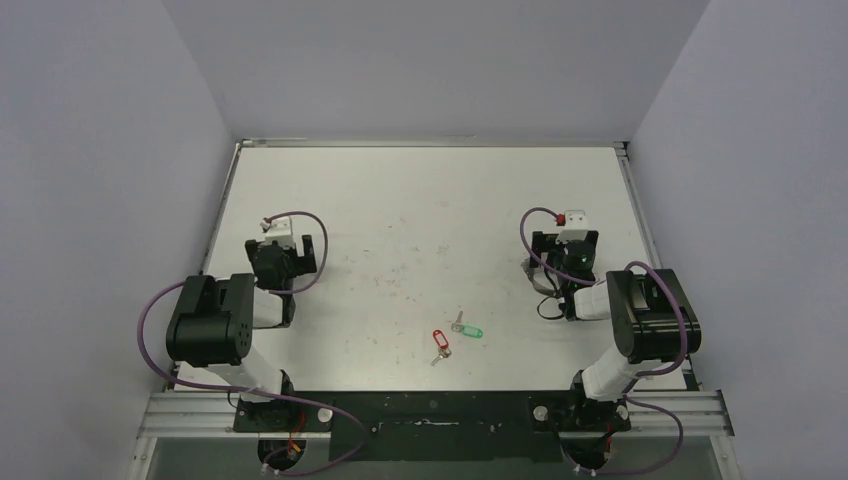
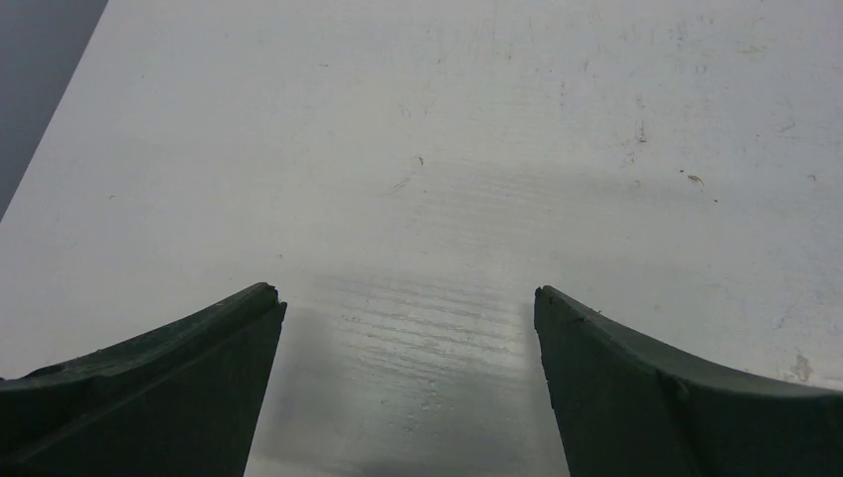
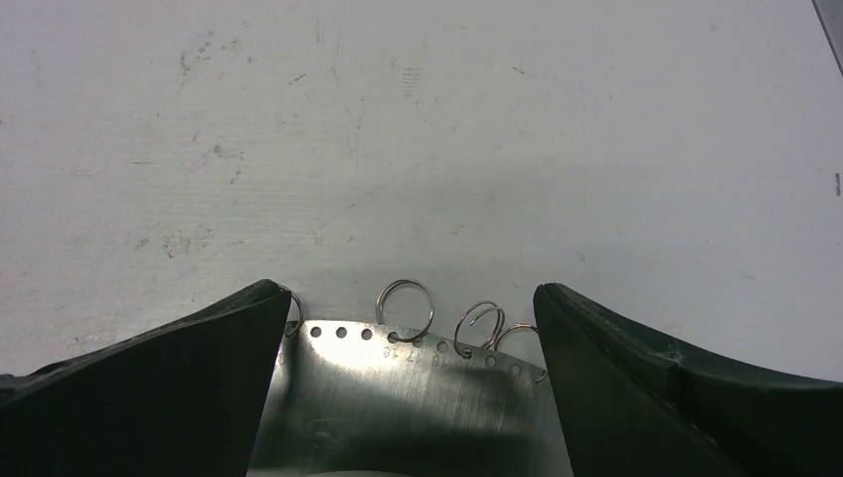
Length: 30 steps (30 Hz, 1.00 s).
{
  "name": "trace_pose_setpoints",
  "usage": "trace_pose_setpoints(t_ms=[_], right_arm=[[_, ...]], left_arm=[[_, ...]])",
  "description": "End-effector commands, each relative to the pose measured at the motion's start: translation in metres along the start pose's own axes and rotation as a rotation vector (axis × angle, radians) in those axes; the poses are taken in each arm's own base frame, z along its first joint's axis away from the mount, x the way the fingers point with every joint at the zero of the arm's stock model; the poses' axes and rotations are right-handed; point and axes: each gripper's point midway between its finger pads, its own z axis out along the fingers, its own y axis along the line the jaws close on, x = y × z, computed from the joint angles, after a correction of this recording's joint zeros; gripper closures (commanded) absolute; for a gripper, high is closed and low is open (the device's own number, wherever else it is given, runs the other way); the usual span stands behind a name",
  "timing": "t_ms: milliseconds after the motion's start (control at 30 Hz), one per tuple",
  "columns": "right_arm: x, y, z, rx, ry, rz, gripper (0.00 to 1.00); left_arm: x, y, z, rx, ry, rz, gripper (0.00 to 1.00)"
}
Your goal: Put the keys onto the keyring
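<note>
Two keys lie side by side on the white table near its front middle, one with a red tag (image 1: pixel 441 339) and one with a green tag (image 1: pixel 473 332). The keyring (image 3: pixel 405 282) shows in the right wrist view as one of several thin split wire rings hooked through holes in a curved metal plate (image 3: pixel 398 397). My right gripper (image 3: pixel 410 294) is open, with the plate and rings between its fingers but not touched by them. It (image 1: pixel 556 262) stands right of the keys. My left gripper (image 2: pixel 410 298) is open over bare table, far left (image 1: pixel 300 258) of the keys.
The metal plate (image 1: pixel 537 270) sits under the right gripper. Grey walls enclose the table (image 1: pixel 420 200) on the left, back and right. The arm bases are bolted along a black rail (image 1: pixel 430 410) at the near edge.
</note>
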Motion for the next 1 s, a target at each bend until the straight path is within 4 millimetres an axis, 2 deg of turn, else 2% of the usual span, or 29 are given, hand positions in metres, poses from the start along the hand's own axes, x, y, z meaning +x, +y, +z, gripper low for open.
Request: trace_pose_setpoints(t_ms=[0, 400, 500, 533, 600, 667, 700, 733, 833, 900, 967], right_arm=[[-0.023, 0.003, 0.005, -0.01, -0.071, 0.003, 0.0], [-0.026, -0.001, 0.004, 0.012, -0.077, 0.006, 0.0], [-0.047, -0.003, -0.002, 0.018, -0.059, 0.004, 0.0], [-0.056, -0.005, -0.005, 0.016, -0.032, 0.002, 0.0], [-0.085, -0.007, -0.013, 0.031, -0.013, 0.094, 0.0], [-0.108, -0.007, -0.023, 0.029, 0.02, 0.134, 0.0], [-0.113, -0.005, -0.028, 0.025, 0.049, 0.164, 0.0], [-0.12, -0.006, -0.032, 0.035, 0.074, 0.212, 0.0], [-0.127, -0.001, -0.046, 0.036, 0.178, 0.305, 0.0], [-0.129, 0.01, -0.051, -0.027, 0.221, 0.313, 0.0], [-0.132, 0.016, -0.056, -0.062, 0.24, 0.31, 0.0]], left_arm=[[-0.02, 0.0, 0.005, 0.006, -0.055, -0.017, 0.03], [-0.022, 0.0, 0.002, -0.001, -0.076, -0.009, 0.03], [-0.036, 0.001, -0.008, -0.034, -0.099, 0.007, 0.03], [-0.043, -0.005, -0.014, -0.027, -0.094, 0.018, 0.03], [-0.053, -0.014, -0.023, 0.0, -0.051, 0.03, 0.03], [-0.064, -0.024, -0.03, 0.033, 0.01, -0.042, 0.03], [-0.079, -0.03, -0.032, 0.056, 0.022, -0.086, 0.03], [-0.081, -0.033, -0.038, 0.071, 0.07, -0.112, 0.03], [-0.081, -0.042, -0.062, 0.117, 0.216, -0.176, 0.03], [-0.08, -0.036, -0.079, 0.05, 0.284, -0.3, 0.03], [-0.086, -0.036, -0.087, 0.071, 0.24, -0.321, 0.03]])
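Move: From the right hand, the green-tagged key lies about 16 cm back and 21 cm left, with the red-tagged key about 20 back and 27 left. The steel ring plate is almost underneath, its middle some 4 cm back and 1 cm right. The left hand has the red-tagged key about 20 cm back and 36 right, the green-tagged one 15 back and 41 right. All lie roughly 6 cm lower. Raise both wide-open grippers together off their low resting poses: lift the right one about 18 cm, straight up with only a little forward, clear of the ring plate, and the left one about 13 cm, easing it to its left as it climbs. Roll each hand slightly so its inner side comes up; keep the fingers open and touch nothing. ##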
